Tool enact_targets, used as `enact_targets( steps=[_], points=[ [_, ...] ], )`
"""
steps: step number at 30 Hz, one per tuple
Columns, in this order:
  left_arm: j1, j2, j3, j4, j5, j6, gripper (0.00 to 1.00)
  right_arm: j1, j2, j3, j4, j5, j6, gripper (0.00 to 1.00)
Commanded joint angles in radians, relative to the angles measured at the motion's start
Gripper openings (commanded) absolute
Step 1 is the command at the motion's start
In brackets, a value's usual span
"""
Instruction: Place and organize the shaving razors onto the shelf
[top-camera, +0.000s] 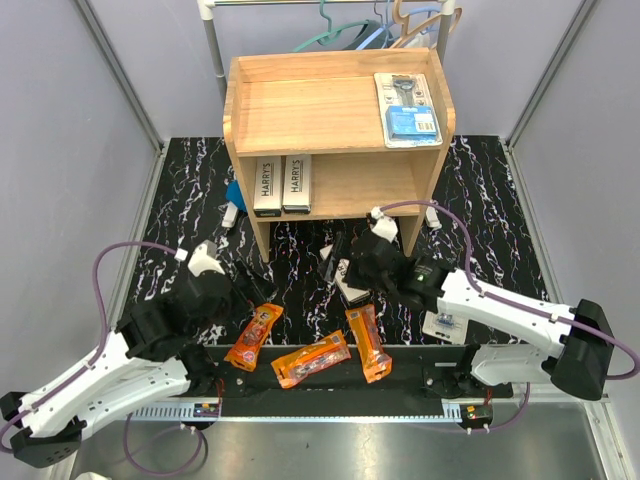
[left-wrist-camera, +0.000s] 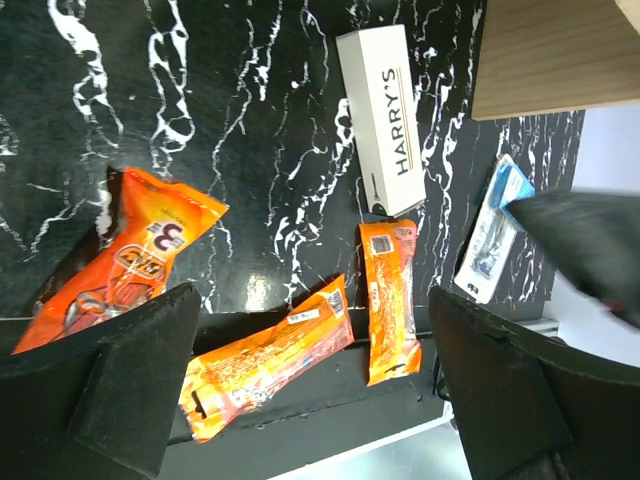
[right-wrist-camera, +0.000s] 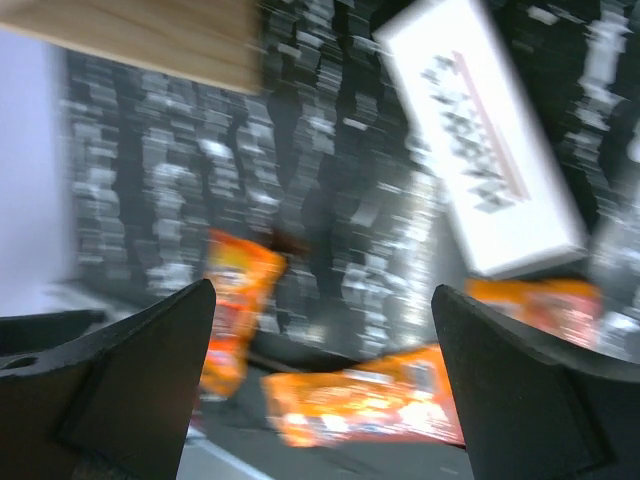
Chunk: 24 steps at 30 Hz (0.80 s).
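The wooden shelf holds a blue-carded blister pack on top and two HARRY'S boxes on its lower tier. A third HARRY'S box lies on the black table, partly under my right gripper. Three orange packets lie near the front edge. A second blister pack rests by the right arm. My left gripper hovers open above the packets. The right gripper is open and empty; its view is blurred.
A metal clothes rail with hangers stands behind the shelf. Grey walls enclose the marbled black table. A small white object lies left of the shelf's foot. A metal strip runs along the front edge.
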Motion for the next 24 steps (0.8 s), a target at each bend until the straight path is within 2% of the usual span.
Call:
enact_targets(
  steps=[1,10,24],
  points=[
    [-0.004,0.013,-0.010,0.087,0.038,0.023,0.99,0.023,0.015,-0.056,-0.128,0.131,-0.068,1.00],
    [-0.004,-0.002,-0.022,0.089,0.041,0.027,0.99,0.024,0.101,-0.111,-0.132,0.212,-0.077,1.00],
    [-0.004,-0.002,-0.022,0.089,0.053,0.027,0.99,0.023,0.319,-0.086,-0.025,0.215,-0.116,1.00]
  ],
)
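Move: The last HARRY'S box on the table lies about 6 cm ahead of the right hand, 5 cm to its right and roughly 17 cm below, its near end angled to the right. Just behind that end is the right orange pack, its middle some 17 cm nearer the base than the box's and 6 cm farther right. The middle orange pack lies about 15 cm back from this hand and 3 cm left. From the left hand, the box is roughly 13 cm ahead and 20 cm right. Down and to the right at first, then almost straight down, the right hand sinks some 15 cm and shifts about 6 cm right towards the near end of the HARRY'S box on the table. Meanwhile its wrist rolls some 30 degrees, left side dropping, so the fingers swing from pointing leftward to forward and down; they stay wide open, ready to straddle the box. ##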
